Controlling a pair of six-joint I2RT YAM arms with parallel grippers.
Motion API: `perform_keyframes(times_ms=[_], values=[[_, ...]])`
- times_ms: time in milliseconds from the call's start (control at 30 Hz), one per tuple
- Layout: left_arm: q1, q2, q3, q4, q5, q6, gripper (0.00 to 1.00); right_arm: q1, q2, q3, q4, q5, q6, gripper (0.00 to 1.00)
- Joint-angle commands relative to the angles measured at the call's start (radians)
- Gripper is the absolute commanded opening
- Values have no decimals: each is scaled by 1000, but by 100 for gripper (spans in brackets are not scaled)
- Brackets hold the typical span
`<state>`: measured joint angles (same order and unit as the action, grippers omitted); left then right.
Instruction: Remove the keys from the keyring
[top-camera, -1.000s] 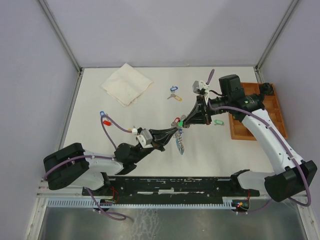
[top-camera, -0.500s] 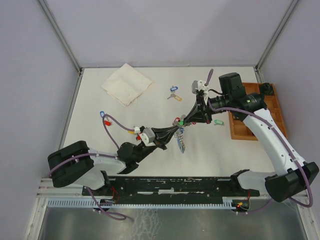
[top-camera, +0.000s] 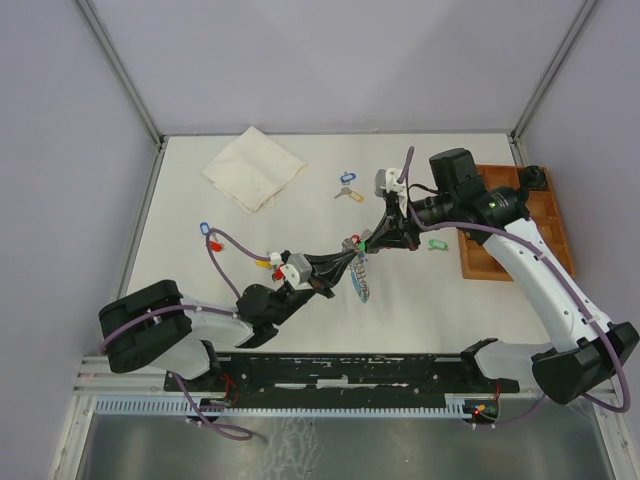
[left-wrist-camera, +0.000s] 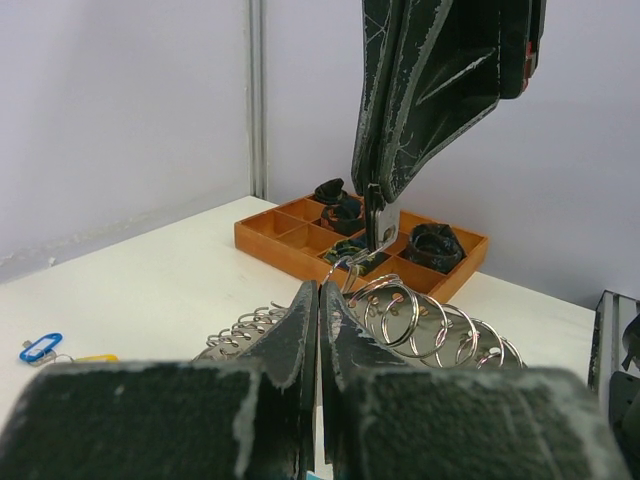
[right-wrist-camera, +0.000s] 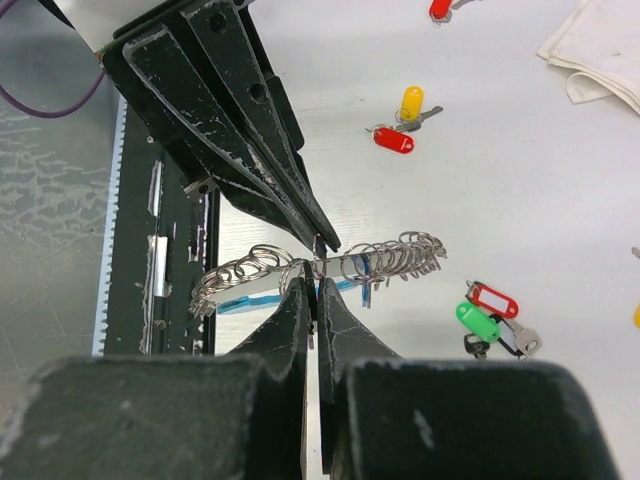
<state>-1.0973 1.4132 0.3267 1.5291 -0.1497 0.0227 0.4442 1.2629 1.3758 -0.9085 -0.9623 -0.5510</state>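
Observation:
The keyring (right-wrist-camera: 400, 262), a loop of silvery rings on a light-blue band (right-wrist-camera: 245, 298), hangs above the table's middle between both grippers. It also shows in the top view as the keyring (top-camera: 361, 281) and in the left wrist view as ring coils (left-wrist-camera: 430, 320). My left gripper (left-wrist-camera: 320, 292) is shut on the keyring, reaching it from the left gripper's side (top-camera: 350, 263). My right gripper (right-wrist-camera: 314, 292) is shut on a small ring of the loop, its fingers (left-wrist-camera: 385, 190) coming down from above. Two tagged keys, red (right-wrist-camera: 490, 298) and green (right-wrist-camera: 478, 320), lie below.
A folded cloth (top-camera: 253, 168) lies at the back left. Loose tagged keys lie about: blue (top-camera: 347, 178), green (top-camera: 434, 244), red and blue (top-camera: 208, 232), yellow and red (top-camera: 268, 262). A wooden compartment tray (top-camera: 520, 225) stands at the right edge.
Both grippers have stayed shut at the keyring. The right wrist has turned a little, and the left arm has crept slightly inward with it.

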Motion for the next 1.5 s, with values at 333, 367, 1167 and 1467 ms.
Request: perform_keyframes(times_ms=[333,367,1167,1467], values=[[5,38,-10,200,-65,-89,14,25,-13,59,-43,67,-35,1],[5,39,-12,201,-64,-92,16,26,-12,59,-45,71,-37,1],[74,-291,78,-549,328,-42,51,28,0,32,-156,65,-173,1],[105,-294,254,-947,456,-20,54,31,3,28,-155,54,-175,1]])
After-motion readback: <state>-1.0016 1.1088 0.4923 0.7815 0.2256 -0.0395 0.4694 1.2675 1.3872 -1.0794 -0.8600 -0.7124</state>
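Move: Both grippers are nearly tip to tip over the near half of the table, shut on the small rings at the keyring's top. The middle of the keyring hangs about 5 cm below the left gripper, 3 cm back and 1 cm right; from the right gripper it is some 7 cm below, 3 cm back and 1 cm left. The red-and-green tag cluster lies on the table about 12 cm ahead of the left gripper, 3 cm right and some 23 cm down. Open the left gripper to about half and let go of the ring, sinking some 3 cm as the fingers spread. Then draw it back about 3 cm, up clear of the start height and slightly down and right again, turning it clockwise as its left side rises. Keep the right gripper shut on the keyring, easing down and a little right and back, fingertips dipping slightly. ##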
